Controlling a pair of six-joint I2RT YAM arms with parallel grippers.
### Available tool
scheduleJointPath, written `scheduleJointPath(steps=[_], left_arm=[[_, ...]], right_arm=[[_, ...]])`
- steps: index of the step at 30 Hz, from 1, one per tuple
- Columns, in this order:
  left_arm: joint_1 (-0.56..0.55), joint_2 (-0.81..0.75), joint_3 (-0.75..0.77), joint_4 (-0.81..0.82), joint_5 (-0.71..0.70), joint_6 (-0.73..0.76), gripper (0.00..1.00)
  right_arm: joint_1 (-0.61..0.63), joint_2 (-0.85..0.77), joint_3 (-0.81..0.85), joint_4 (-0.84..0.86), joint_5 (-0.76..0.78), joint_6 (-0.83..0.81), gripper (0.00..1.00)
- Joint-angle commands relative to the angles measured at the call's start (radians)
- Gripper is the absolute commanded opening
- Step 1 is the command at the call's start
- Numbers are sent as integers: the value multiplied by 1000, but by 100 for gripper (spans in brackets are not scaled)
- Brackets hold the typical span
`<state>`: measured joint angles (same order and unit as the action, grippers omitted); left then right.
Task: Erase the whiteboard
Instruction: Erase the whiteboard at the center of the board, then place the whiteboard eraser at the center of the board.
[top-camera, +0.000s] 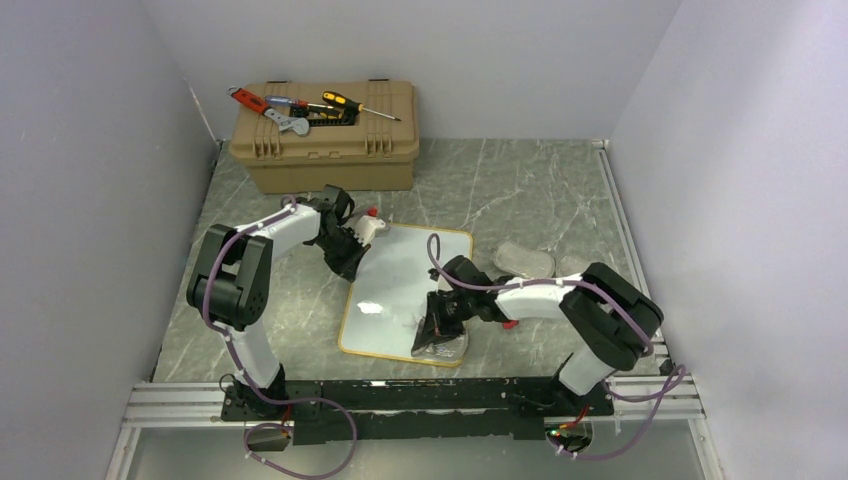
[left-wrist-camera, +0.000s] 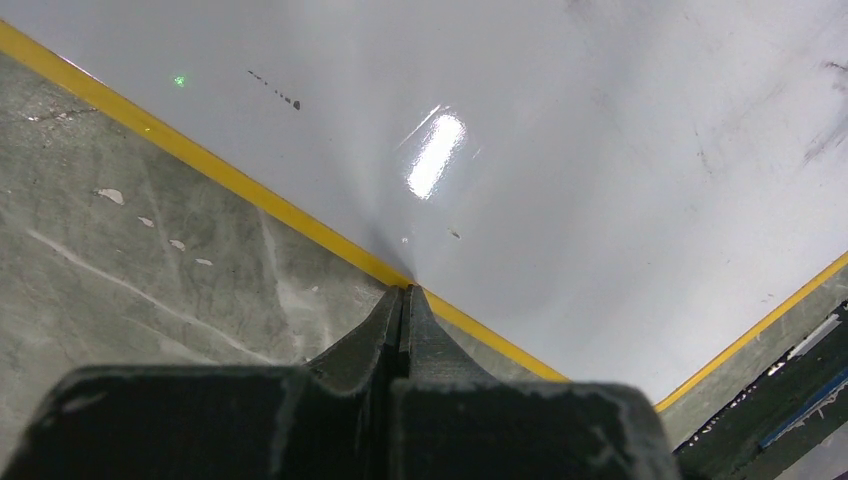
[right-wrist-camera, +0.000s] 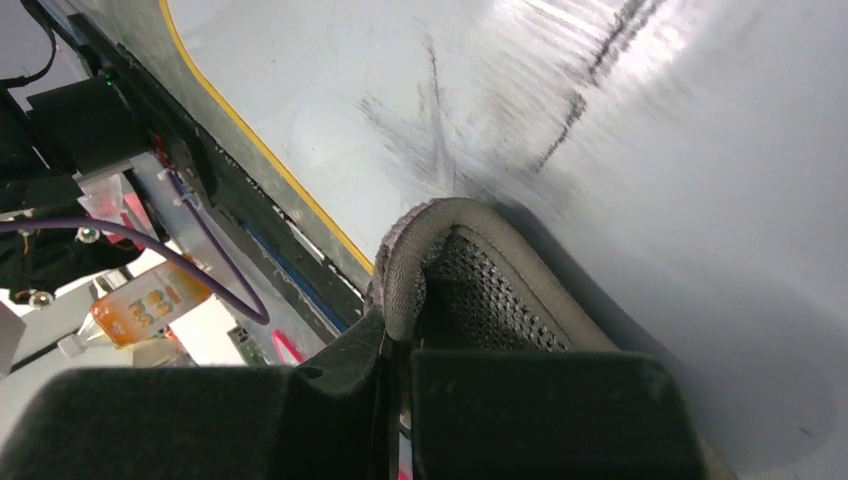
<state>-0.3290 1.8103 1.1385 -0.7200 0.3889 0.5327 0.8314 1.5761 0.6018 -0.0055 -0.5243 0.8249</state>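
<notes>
The whiteboard (top-camera: 400, 285) lies flat on the marble table, white and glossy with a thin yellow-orange frame. My left gripper (top-camera: 352, 266) is shut with nothing in it, its tips (left-wrist-camera: 405, 292) resting at the board's left frame edge (left-wrist-camera: 250, 192). My right gripper (top-camera: 440, 330) is shut on a grey mesh cloth (right-wrist-camera: 465, 270) pressed on the board near its front right corner. Smeared dark marker streaks (right-wrist-camera: 440, 150) lie just ahead of the cloth. A few small dark specks (left-wrist-camera: 275, 92) remain near the far left of the whiteboard (left-wrist-camera: 560, 150).
A tan toolbox (top-camera: 325, 140) with screwdrivers and a wrench on its lid stands at the back left. A small white bottle with a red cap (top-camera: 371, 224) sits by the board's far corner. Another grey mesh cloth pad (top-camera: 525, 260) lies right of the board. Aluminium rails (top-camera: 400, 395) run along the near edge.
</notes>
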Motion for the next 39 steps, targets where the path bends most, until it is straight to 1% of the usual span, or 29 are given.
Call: scheduleJointPath(steps=[1,5,7,10,13,15,18,22,25,26,28,30,33,36,37,38,39], left_arm=[[-1,85,-73,-28,-68,15,0],[-1,87,-66,-33,-69,15,0],[0,87,-64,-33,-66,13,0],[-1,89,-63,-32,-67,13,0],[3,89,-66,-29,-71,18,0],[9,86,-65,-31,-72,21,0],[22,79,-62,-33,-73,24,0],[42,60,-37,-51,-63,17,0],[53,44,-17,-69,-58,11,0],[56,39,-10,-73,-56,8,1],[70,26,-1,-78,-43,-3,9],[82,11,12,-92,-17,-14,15],[88,-19,34,-130,19,-19,24],[91,-48,49,-160,35,-12,28],[93,-57,52,-170,40,-7,41],[99,-64,54,-178,50,-1,56],[104,-69,57,-185,59,2,66]], right_arm=[[37,141,33,-89,99,-38,0],[60,297,235,-75,76,-62,0],[64,344,341,-87,75,-72,0],[63,369,459,-117,79,-86,0],[50,339,508,-154,85,-92,0],[27,259,496,-182,101,-98,0],[-26,107,436,-223,118,-100,0],[-117,-111,389,-340,158,-124,0],[-193,-232,355,-441,180,-144,0],[-218,-265,343,-459,182,-150,0],[-275,-313,322,-481,183,-159,0],[-303,-330,331,-510,197,-177,0],[-329,-297,390,-557,235,-209,0],[-368,-242,459,-612,273,-236,0],[-384,-225,476,-621,288,-241,0],[-400,-211,489,-619,298,-244,0],[-415,-195,501,-614,299,-242,0]])
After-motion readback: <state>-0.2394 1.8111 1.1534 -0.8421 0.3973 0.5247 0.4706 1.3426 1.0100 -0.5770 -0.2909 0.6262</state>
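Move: Under the right hand lies the board's near end, the held mesh pad flat on it; the whiteboard's middle is about 12 cm ahead and 1 cm left, the dark smudge some 7 cm ahead and 1 cm right. The board's far right corner stands roughly 25 cm ahead and 11 cm right, the spare mesh pad 19 cm ahead and 20 cm right. From the left hand, at the board's left edge, the whiteboard's middle is about 11 cm right and 4 cm back. Sweeping the mesh pad low over the board, the right hand goes about 9 cm left and 5 cm forward, then swings right and forward while lifting some 15 cm, sinking a little at the end over the right edge, its wrist turned about 20 degrees clockwise, grip kept. Late on, the left hand backs off left from the board's edge and opens almost halfway. ##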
